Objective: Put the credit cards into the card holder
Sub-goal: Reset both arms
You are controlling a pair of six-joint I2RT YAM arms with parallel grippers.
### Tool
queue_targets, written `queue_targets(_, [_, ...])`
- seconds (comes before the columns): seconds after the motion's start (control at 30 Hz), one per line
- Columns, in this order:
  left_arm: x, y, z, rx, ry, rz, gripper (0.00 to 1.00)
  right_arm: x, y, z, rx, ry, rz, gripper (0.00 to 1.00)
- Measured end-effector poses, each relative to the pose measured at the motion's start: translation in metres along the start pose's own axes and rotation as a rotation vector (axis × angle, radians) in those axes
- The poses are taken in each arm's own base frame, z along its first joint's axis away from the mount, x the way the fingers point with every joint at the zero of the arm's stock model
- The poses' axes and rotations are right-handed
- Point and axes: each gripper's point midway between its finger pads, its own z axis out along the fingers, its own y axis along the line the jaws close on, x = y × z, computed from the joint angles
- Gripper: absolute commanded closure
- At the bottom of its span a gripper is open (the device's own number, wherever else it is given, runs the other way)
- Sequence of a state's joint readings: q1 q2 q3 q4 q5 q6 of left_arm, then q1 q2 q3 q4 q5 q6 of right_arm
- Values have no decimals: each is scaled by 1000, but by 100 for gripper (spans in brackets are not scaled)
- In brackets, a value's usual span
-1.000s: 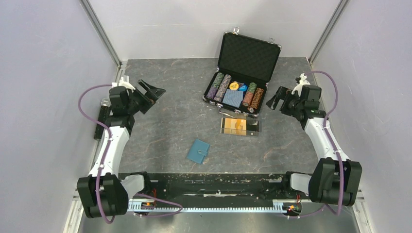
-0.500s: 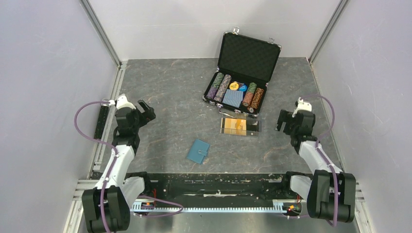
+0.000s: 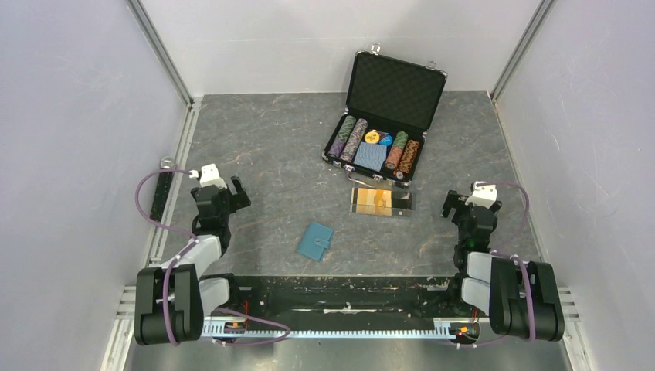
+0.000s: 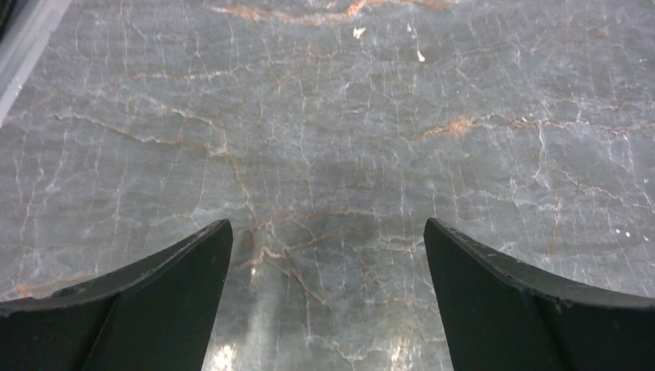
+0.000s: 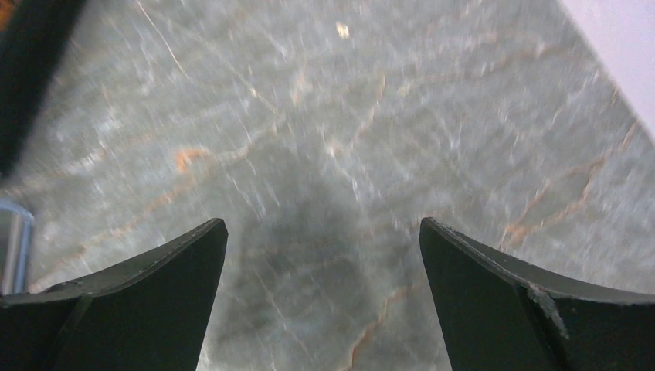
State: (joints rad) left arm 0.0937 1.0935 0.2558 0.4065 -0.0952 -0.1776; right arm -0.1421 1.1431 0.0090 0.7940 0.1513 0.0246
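The teal card holder point(image 3: 315, 240) lies folded shut on the table, near the front centre. The credit cards point(image 3: 381, 201) lie in an overlapping row just behind it to the right, orange-gold ones at the left and in the middle with a black one at the right end. My left gripper point(image 3: 232, 192) is folded back low at the left, jaws open over bare table point(image 4: 324, 154). My right gripper point(image 3: 456, 204) is folded back low at the right, also open, with only bare table point(image 5: 324, 139) between its fingers. Both grippers are well apart from the cards and the holder.
A black metal-edged case point(image 3: 385, 116) stands open at the back, holding rows of striped poker chips point(image 3: 349, 137) and a blue patterned card deck point(image 3: 371, 157). Grey walls close in the left and right sides.
Both arms have pulled back from raised, outstretched poses and folded down toward their bases. Their grippers stayed open. The cards, holder and case have not moved.
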Motion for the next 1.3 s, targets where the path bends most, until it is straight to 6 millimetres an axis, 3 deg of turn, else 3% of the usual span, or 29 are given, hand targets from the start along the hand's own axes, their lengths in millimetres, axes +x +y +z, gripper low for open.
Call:
queue_targets(0.1, [-6, 0, 7, 5, -47, 26, 0, -21, 1, 5, -5, -87, -8, 2])
queue_targets(0.3, [-16, -4, 29, 16, -61, 70, 0, -15, 5, 11, -25, -60, -30, 2])
queue_targets(0.47, [-36, -8, 43, 15, -78, 75, 0, -34, 13, 7, -52, -145, -47, 2])
queue_targets(0.57, [-37, -5, 43, 3, -81, 73, 0, -46, 18, 6, -72, -193, -60, 2])
queue_targets(0.8, [-36, -6, 42, 20, -76, 73, 0, -50, 31, 4, -127, -215, -100, 2])
queue_targets(1.1, [-47, -12, 25, 59, -158, 69, 0, -64, 36, 4, -152, -276, -95, 2])
queue_targets(1.3, [-41, -10, 15, 67, -186, 68, 0, -66, 40, 5, -170, -290, -91, 2])
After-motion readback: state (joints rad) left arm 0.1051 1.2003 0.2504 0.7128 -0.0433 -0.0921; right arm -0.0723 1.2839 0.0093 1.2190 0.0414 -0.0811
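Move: Down on the table between the two open, empty hands, the closed blue card holder lies about 30 cm to the left hand's right, 15 cm back and 8 cm below; the microphone is some 18 cm to that hand's left, level with it. From the right hand, the card holder is about 48 cm left and 13 cm back; the clear card tray is 28 cm left and level, the chip case 32 cm left and 16 cm ahead. Rising about 6 cm over bare table, the right hand also eases some 4 cm forward and 3 cm left, fingertips tipping up 15 degrees and swinging 10 degrees counter-clockwise. The left hand reaches forward about 5 cm, pauses, then draws back 2 cm while rising, its fingers tilting up; both grippers stay wide open and touch nothing. ##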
